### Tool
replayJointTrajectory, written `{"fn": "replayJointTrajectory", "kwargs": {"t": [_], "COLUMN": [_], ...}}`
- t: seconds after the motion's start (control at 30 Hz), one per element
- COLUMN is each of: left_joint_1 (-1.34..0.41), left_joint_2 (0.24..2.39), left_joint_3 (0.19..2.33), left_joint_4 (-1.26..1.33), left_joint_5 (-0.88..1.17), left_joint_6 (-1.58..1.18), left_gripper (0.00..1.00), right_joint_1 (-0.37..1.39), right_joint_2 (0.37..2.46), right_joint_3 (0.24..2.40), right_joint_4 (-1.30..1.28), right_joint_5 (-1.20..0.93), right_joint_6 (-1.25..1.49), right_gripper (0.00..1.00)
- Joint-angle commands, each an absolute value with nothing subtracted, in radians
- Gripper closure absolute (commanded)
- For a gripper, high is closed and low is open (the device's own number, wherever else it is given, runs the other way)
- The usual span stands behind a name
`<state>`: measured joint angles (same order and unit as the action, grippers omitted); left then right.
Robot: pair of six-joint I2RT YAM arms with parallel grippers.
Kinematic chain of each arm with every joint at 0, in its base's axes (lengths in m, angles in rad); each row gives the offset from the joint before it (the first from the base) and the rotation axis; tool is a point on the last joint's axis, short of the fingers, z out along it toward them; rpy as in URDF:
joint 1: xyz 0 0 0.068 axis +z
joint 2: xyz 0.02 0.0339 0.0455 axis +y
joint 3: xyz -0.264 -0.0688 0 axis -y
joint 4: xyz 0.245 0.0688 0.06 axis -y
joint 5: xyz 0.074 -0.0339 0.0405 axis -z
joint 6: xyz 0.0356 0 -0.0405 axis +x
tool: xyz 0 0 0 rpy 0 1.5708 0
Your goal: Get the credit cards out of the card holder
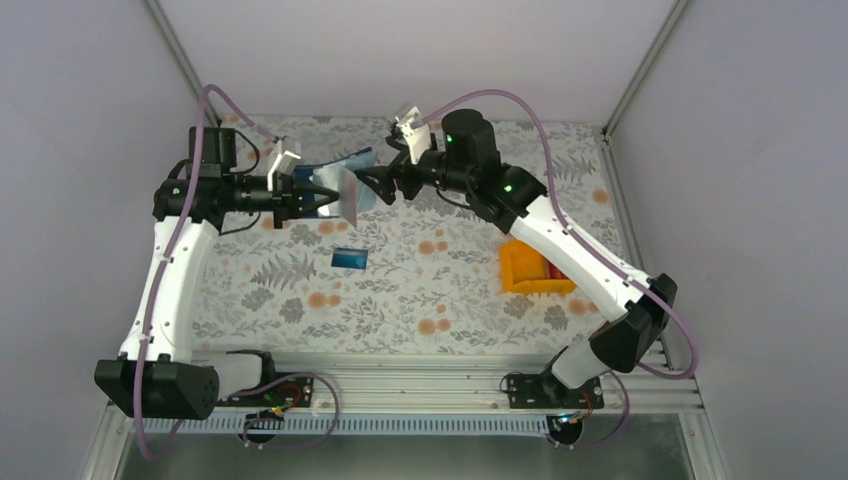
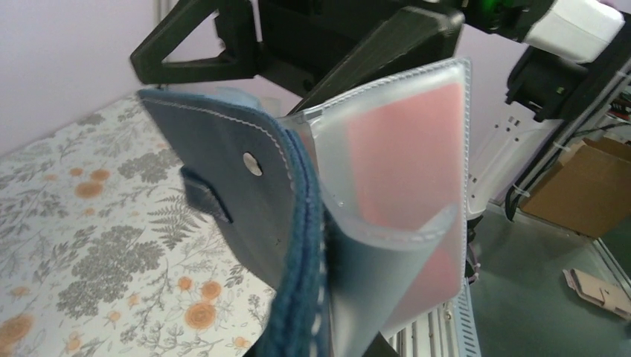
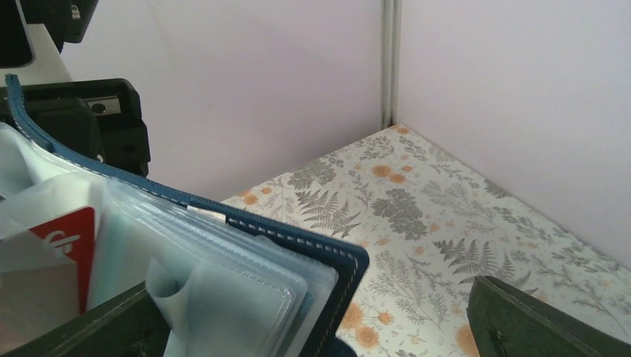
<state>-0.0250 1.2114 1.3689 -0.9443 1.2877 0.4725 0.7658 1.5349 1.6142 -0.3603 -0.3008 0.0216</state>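
Observation:
The card holder (image 1: 345,192) is held up above the back of the table, open, its dark navy outside (image 2: 223,186) toward the left wrist camera. My left gripper (image 1: 318,192) is shut on its spine edge (image 2: 301,297). Clear sleeves fan out, and a red credit card (image 3: 71,245) sits in one, showing pink through the plastic (image 2: 402,149). My right gripper (image 1: 378,183) is open, with the sleeves' free ends (image 3: 223,297) lying between its jaws. One blue card (image 1: 350,258) lies flat on the table. The other cards are hidden.
An orange bin (image 1: 520,268) stands at the right, under the right arm, with something red at its right side. The floral tablecloth (image 1: 420,290) ends at pale lavender walls at the back and sides.

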Motion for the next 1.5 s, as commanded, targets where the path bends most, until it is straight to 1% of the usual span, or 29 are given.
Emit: {"fn": "replayJointTrajectory", "kwargs": {"t": [0.0, 0.17, 0.27, 0.4, 0.57, 0.87, 0.93, 0.97, 1.0, 1.17, 1.2, 1.23, 1.27, 1.37, 1.4, 1.47], "left_joint_1": [-0.028, -0.028, -0.028, -0.028, -0.028, -0.028, -0.028, -0.029, -0.028, -0.028, -0.028, -0.028, -0.028, -0.028, -0.026, -0.026], "left_joint_2": [1.188, 1.192, 1.192, 1.201, 1.22, 1.222, 1.222, 1.223, 1.224, 1.22, 1.22, 1.22, 1.219, 1.219, 1.22, 1.216], "left_joint_3": [1.428, 1.478, 1.484, 1.489, 1.505, 1.49, 1.487, 1.485, 1.483, 1.46, 1.455, 1.453, 1.451, 1.442, 1.438, 1.424], "left_joint_4": [-1.05, -1.177, -1.185, -1.189, -1.179, -1.145, -1.145, -1.142, -1.137, -1.066, -1.051, -1.031, -1.008, -0.932, -0.909, -0.873], "left_joint_5": [1.465, 1.525, 1.526, 1.533, 1.536, 1.529, 1.529, 1.529, 1.526, 1.487, 1.473, 1.457, 1.432, 1.324, 1.283, 1.201], "left_joint_6": [0.634, 0.796, 0.799, 0.802, 0.775, 0.738, 0.738, 0.736, 0.73, 0.644, 0.627, 0.604, 0.57, 0.475, 0.447, 0.397], "left_gripper": [0.98, 0.98, 0.98, 0.98, 0.98, 0.98, 0.98, 0.98, 0.98, 0.98, 0.96, 0.89, 0.78, 0.37, 0.27, 0.14], "right_joint_1": [0.747, 0.718, 0.682, 0.67, 0.674, 0.705, 0.707, 0.71, 0.71, 0.713, 0.713, 0.713, 0.713, 0.71, 0.706, 0.696], "right_joint_2": [1.54, 1.533, 1.507, 1.494, 1.517, 1.572, 1.58, 1.587, 1.594, 1.602, 1.598, 1.595, 1.594, 1.6, 1.603, 1.615], "right_joint_3": [1.609, 1.594, 1.551, 1.542, 1.558, 1.625, 1.629, 1.635, 1.643, 1.657, 1.659, 1.661, 1.664, 1.693, 1.707, 1.744], "right_joint_4": [-0.381, -0.379, -0.343, -0.343, -0.321, -0.234, -0.216, -0.214, -0.213, -0.215, -0.22, -0.228, -0.24, -0.311, -0.341, -0.416], "right_joint_5": [-0.401, -0.598, -0.687, -0.753, -0.989, -1.062, -1.049, -1.043, -1.043, -1.032, -1.022, -1.001, -0.977, -0.861, -0.813, -0.656], "right_joint_6": [0.007, -0.023, -0.025, -0.047, -0.07, -0.028, -0.004, 0.005, 0.012, 0.038, 0.04, 0.044, 0.046, 0.054, 0.064, 0.097], "right_gripper": [0.0, 0.0, 0.0, 0.0, 0.0, 0.0, 0.04, 0.08, 0.16, 0.74, 0.87, 0.95, 0.96, 0.96, 0.96, 0.96]}}
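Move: The card holder is pinched in the left hand, its middle about 2 cm forward and 2 cm right of that hand. From the open right hand, the middle lies some 6 cm left and 4 cm back, near its height, with the loose end closer. The red-card sleeve stands about 5 cm left and 6 cm back of the right hand. The loose blue card lies on the table, roughly 10 cm left, 7 cm back and 39 cm below it. Backward and slightly left, the wide-open right hand travels about 8 cm while swinging some 35 degrees counter-clockwise, then shuts on the holder's loose end, pinching the sleeves together with the cover, and eases forward. The left hand draws the holder back and up about 4 cm, then comes partly forward again and opens, letting go. ##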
